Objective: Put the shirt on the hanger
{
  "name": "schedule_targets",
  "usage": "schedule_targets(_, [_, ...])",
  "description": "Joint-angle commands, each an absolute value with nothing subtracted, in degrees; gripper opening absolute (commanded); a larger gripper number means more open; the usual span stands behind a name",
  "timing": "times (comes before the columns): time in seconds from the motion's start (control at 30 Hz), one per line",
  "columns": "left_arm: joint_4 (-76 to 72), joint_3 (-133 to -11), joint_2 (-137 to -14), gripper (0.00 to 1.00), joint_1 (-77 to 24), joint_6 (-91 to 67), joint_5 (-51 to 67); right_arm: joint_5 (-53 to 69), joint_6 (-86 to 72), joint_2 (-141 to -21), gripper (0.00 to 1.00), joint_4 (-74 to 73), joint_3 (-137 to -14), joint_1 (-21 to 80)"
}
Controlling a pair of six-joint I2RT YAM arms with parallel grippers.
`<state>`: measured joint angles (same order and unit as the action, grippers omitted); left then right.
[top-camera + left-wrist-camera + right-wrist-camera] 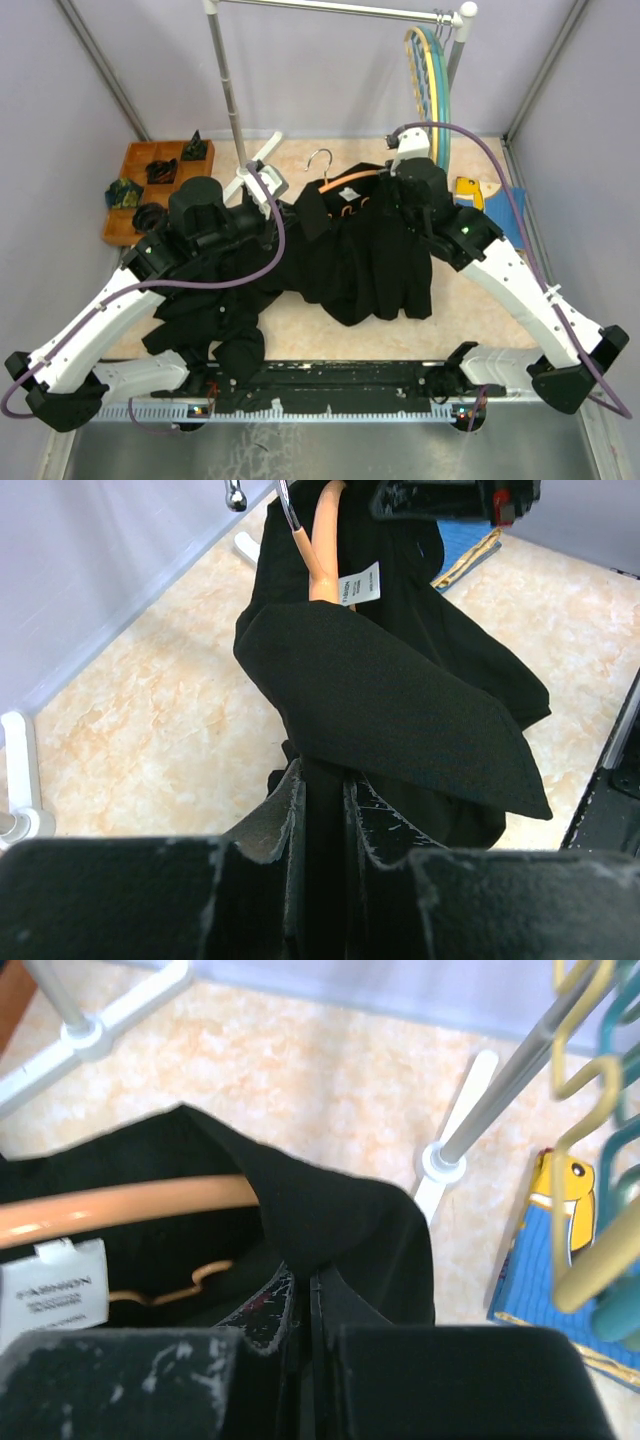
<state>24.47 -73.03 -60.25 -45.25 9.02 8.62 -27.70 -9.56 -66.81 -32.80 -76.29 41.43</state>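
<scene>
The black shirt (pixel 365 265) is spread across the middle of the table, its collar end lifted between both grippers. The orange hanger (pixel 347 181) lies inside the collar, its metal hook (pixel 320 160) sticking out behind. My left gripper (pixel 325 795) is shut on a fold of the shirt (pixel 400 700), and the hanger's neck (pixel 318 555) and a white label (pixel 362 583) show beyond it. My right gripper (pixel 315 1285) is shut on the shirt's collar edge (pixel 330 1210), just over the hanger's arm (pixel 130 1210). From above, the left gripper (pixel 278 222) and right gripper (pixel 400 190) flank the collar.
A clothes rack pole (pixel 228 85) and its white feet (pixel 262 165) stand behind the shirt. Yellow and teal hangers (pixel 430 70) hang at the back right above a blue-and-yellow garment (pixel 490 195). A wooden tray (pixel 150 185) is back left. More black clothes (pixel 215 320) lie near the left arm.
</scene>
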Motion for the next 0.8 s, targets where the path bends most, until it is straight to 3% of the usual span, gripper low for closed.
schedule_targets(0.0, [22.97,-75.11,-58.93,0.00,-45.26,9.79,10.26,-31.06,-5.37,-65.72,0.00,-31.54,-85.45,40.30])
schedule_targets(0.23, [26.26,-75.51,-59.62,0.00,-45.26,11.39,10.79,-29.23,-1.30,-69.49,0.00,-34.81,-96.44,38.31])
schedule_targets(0.47, [25.34,-74.99,-58.98,0.00,-45.26,10.47,5.99,-19.50,-0.32,-68.62,0.00,-37.44,-98.76,38.33])
schedule_targets(0.7, [19.97,-75.12,-57.20,0.00,-45.26,8.89,3.21,3.52,-0.52,-66.97,0.00,-46.46,-93.87,38.41])
schedule_targets(0.77, [18.73,-75.08,-56.90,0.00,-45.26,8.81,3.05,10.22,-0.13,-65.84,0.07,-47.50,-93.21,38.51])
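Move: The right hand has the shirt's right shoulder edge pinched; the hanger's right end lies about 2 cm to its left, 1 cm ahead and 2 cm lower, partly hidden by cloth. From that hand, the metal hook is some 14 cm left and 2 cm ahead, the neck label 7 cm left and 2 cm back, and the hanging hangers 9 cm right and 10 cm ahead. From the left hand, the hanger's right end is roughly 19 cm right and 8 cm ahead. Keeping its pinch on the shirt's right shoulder edge, the right hand pulls the cloth up about 12 cm beside the hanger's right end, fingers tipping up, then sinks some 4 cm while drawing back and left towards the hook, turning roughly 20 degrees counter-clockwise. The left hand keeps hold of the shirt over the hanger's left side, almost still. ##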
